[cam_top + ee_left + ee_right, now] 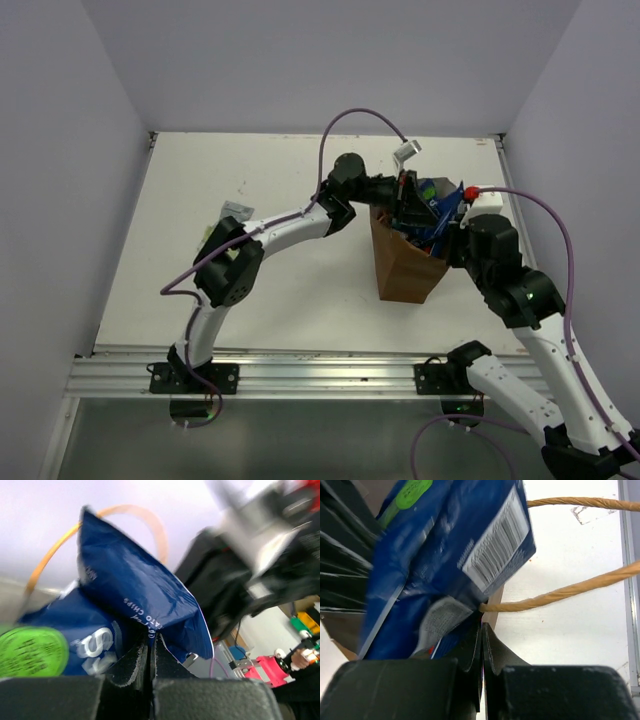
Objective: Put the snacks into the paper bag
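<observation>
The brown paper bag (405,272) stands upright on the right side of the table, with blue snack packets (436,196) poking out of its mouth. My left gripper (408,203) hangs over the bag's opening, shut (150,641) on the edge of a blue crisp packet (140,592); another blue packet with a round green label (31,651) lies beside it. My right gripper (452,234) is at the bag's right rim, its jaws shut (482,630) on the brown bag wall (494,609) just under a string handle (570,588). A blue packet with a barcode (445,545) fills the bag beside it.
A small silvery piece (237,210) lies on the table left of the left arm, and a grey-white object (406,152) sticks up from the top of the left gripper. A white box with a red knob (482,194) is part of the right arm's wrist. Walls enclose the white table (290,300) on three sides.
</observation>
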`<control>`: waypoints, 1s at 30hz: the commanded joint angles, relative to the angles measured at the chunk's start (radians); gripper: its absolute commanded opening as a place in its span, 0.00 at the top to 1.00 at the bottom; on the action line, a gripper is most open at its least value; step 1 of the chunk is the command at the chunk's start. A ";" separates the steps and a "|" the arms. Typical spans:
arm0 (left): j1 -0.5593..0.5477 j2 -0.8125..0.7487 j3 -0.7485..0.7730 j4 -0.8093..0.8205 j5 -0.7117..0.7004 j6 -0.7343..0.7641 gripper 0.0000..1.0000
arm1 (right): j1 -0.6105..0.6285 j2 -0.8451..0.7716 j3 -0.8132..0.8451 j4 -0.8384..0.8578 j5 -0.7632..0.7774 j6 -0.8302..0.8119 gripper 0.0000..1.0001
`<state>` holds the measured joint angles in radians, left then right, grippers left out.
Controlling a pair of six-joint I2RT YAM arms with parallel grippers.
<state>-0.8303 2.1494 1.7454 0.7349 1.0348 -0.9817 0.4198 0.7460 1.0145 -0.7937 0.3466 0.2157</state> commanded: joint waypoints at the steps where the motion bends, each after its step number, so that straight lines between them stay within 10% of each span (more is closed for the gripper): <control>1: 0.008 -0.065 -0.076 -0.113 -0.091 0.130 1.00 | 0.007 -0.002 0.007 0.036 -0.020 -0.012 1.00; 15: 0.022 -0.189 0.012 -0.889 -0.742 0.459 1.00 | 0.007 -0.005 0.007 0.034 -0.005 -0.009 1.00; 30: 0.002 0.040 0.514 -1.515 -0.749 0.586 1.00 | 0.007 -0.005 0.009 0.034 0.005 -0.007 1.00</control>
<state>-0.8360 2.1952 2.2360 -0.5972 0.3645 -0.4644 0.4210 0.7467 1.0119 -0.7807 0.3481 0.2165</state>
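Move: The left hand grips the folded blue Burts packet just above the paper bag's mouth. The middle of the mouth is roughly 3 cm ahead, 2 cm to the left and 6 cm below this hand. The orange-and-blue packet stands inside by the right wall, some 2 cm back, 2 cm right and 9 cm below. From the right hand, on the right rim near its near corner, the mouth's middle lies about 6 cm ahead and 8 cm left, at about its own height. Down first by about 4 cm, then forward over the bag's opening, the left hand carries the pinched Burts packet to the far part of the mouth, some 9 cm farther out, and sinks a little more there. Meanwhile the wrist swings counter-clockwise and dips, so that the fingers, still shut, end up pointing right, down and slightly forward. The right hand stays put, keeping its pinch on the rim. ##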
